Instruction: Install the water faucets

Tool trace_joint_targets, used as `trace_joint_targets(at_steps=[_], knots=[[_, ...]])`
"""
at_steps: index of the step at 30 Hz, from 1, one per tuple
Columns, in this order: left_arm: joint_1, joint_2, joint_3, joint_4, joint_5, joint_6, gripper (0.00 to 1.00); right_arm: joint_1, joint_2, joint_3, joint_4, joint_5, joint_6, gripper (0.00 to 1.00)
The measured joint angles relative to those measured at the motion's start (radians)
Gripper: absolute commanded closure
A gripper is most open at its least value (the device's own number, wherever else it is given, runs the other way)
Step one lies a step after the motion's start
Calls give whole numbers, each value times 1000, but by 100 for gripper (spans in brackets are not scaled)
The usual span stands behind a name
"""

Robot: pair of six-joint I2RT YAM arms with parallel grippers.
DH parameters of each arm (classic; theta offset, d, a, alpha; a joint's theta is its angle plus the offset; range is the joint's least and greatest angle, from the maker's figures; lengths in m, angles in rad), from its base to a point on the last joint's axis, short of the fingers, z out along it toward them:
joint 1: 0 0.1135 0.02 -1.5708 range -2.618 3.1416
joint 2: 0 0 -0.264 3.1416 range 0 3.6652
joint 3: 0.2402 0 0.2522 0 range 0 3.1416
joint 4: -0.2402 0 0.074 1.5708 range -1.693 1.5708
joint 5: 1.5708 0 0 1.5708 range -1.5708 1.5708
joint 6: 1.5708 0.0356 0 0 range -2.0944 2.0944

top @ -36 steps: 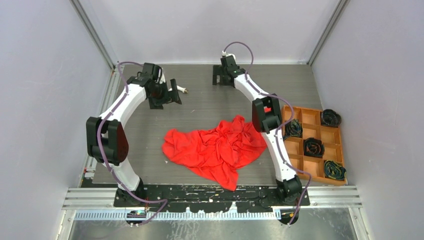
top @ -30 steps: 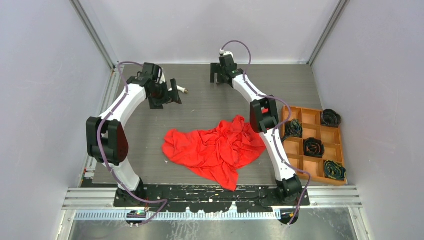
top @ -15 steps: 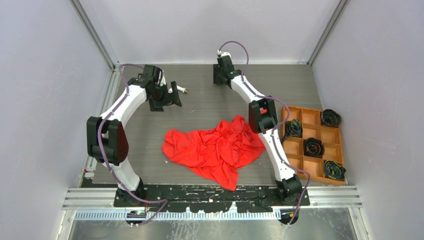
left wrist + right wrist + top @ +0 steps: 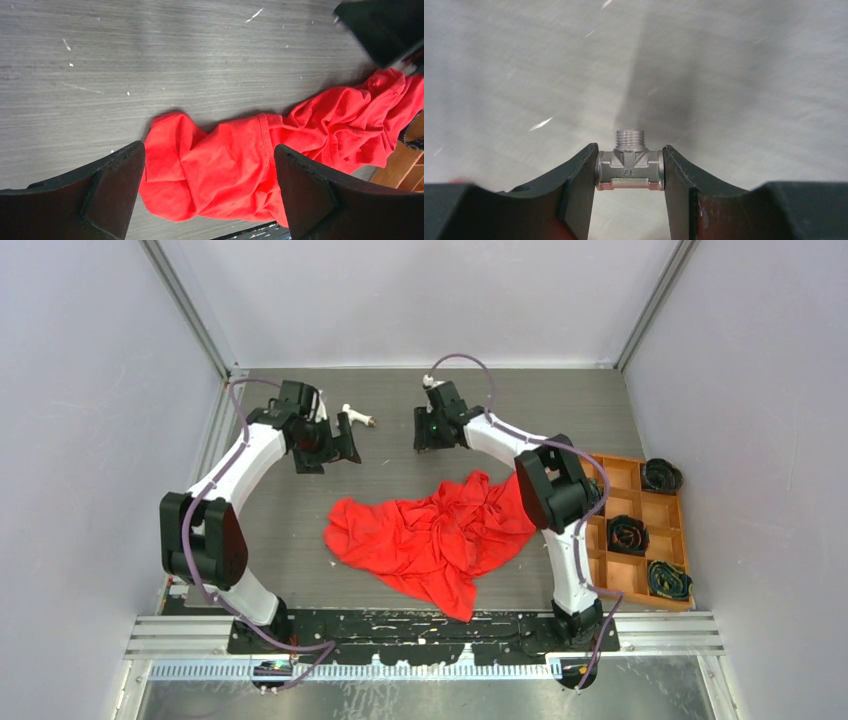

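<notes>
The white faucet (image 4: 357,417) with its brassy tip lies on the grey table at the back, just behind my left gripper (image 4: 330,453). That gripper (image 4: 207,192) stands wide open with nothing between its fingers and looks down on the red cloth. My right gripper (image 4: 425,437) hangs right of the faucet, apart from it. In the right wrist view this gripper (image 4: 629,160) is shut on a small grey metal tee fitting (image 4: 629,170). The fitting's threaded stub points away from the wrist, above the bare table.
A crumpled red cloth (image 4: 430,535) lies mid-table between the arms. An orange compartment tray (image 4: 655,515) with black coiled parts (image 4: 628,533) sits at the right edge. Grey walls close in the table on three sides.
My right gripper has swung from the back edge leftward and nearer, toward the faucet. My left arm has drawn back slightly, so more of the faucet now shows.
</notes>
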Motion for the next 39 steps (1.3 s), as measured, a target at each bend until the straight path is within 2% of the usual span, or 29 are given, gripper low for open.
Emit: trace_joint_targets(at_steps=[4,10,13,17,21,30,35,39], knots=[[6,-55,-56,9,35,-29,1,55,-140,-210,126,-124,77,58],[77,-64,-175,132,257,-180,1,61,-272,-499,366,-328,126,56],[97,-64,-243,235,354,-283,0,53,-296,-563,458,-435,134,56],[95,-27,-276,380,508,-415,0,49,-307,-600,604,-588,152,55],[84,19,-275,455,605,-469,4,49,-312,-601,702,-722,159,53],[56,57,-283,533,712,-528,12,56,-320,-586,693,-834,99,55],[26,110,-288,577,743,-549,23,57,-320,-579,689,-846,91,55],[8,139,-327,628,755,-595,41,58,-320,-567,690,-851,91,55]])
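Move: The metal tee, already pinched in the right fingers, is about 12 cm ahead of the left hand, 18 cm to its right and 8 cm below. Seen from the right hand, the open left gripper it is being taken to is 12 cm back, 18 cm left and 8 cm higher. The white faucet lies some 21 cm ahead of the left hand, 2 cm right and 9 cm below; the red cloth's middle is 25 cm straight back from the right hand, near table height. The metal tee, still gripped, is carried by the right hand about 16 cm back towards the left gripper, rising and shifting left some 9 cm each as that wrist swings its fingers leftward. The left hand goes about 10 cm right and a little back to meet it, rolling roughly 50 degrees so its fingers point right, then begins closing around the tee without yet gripping it. ##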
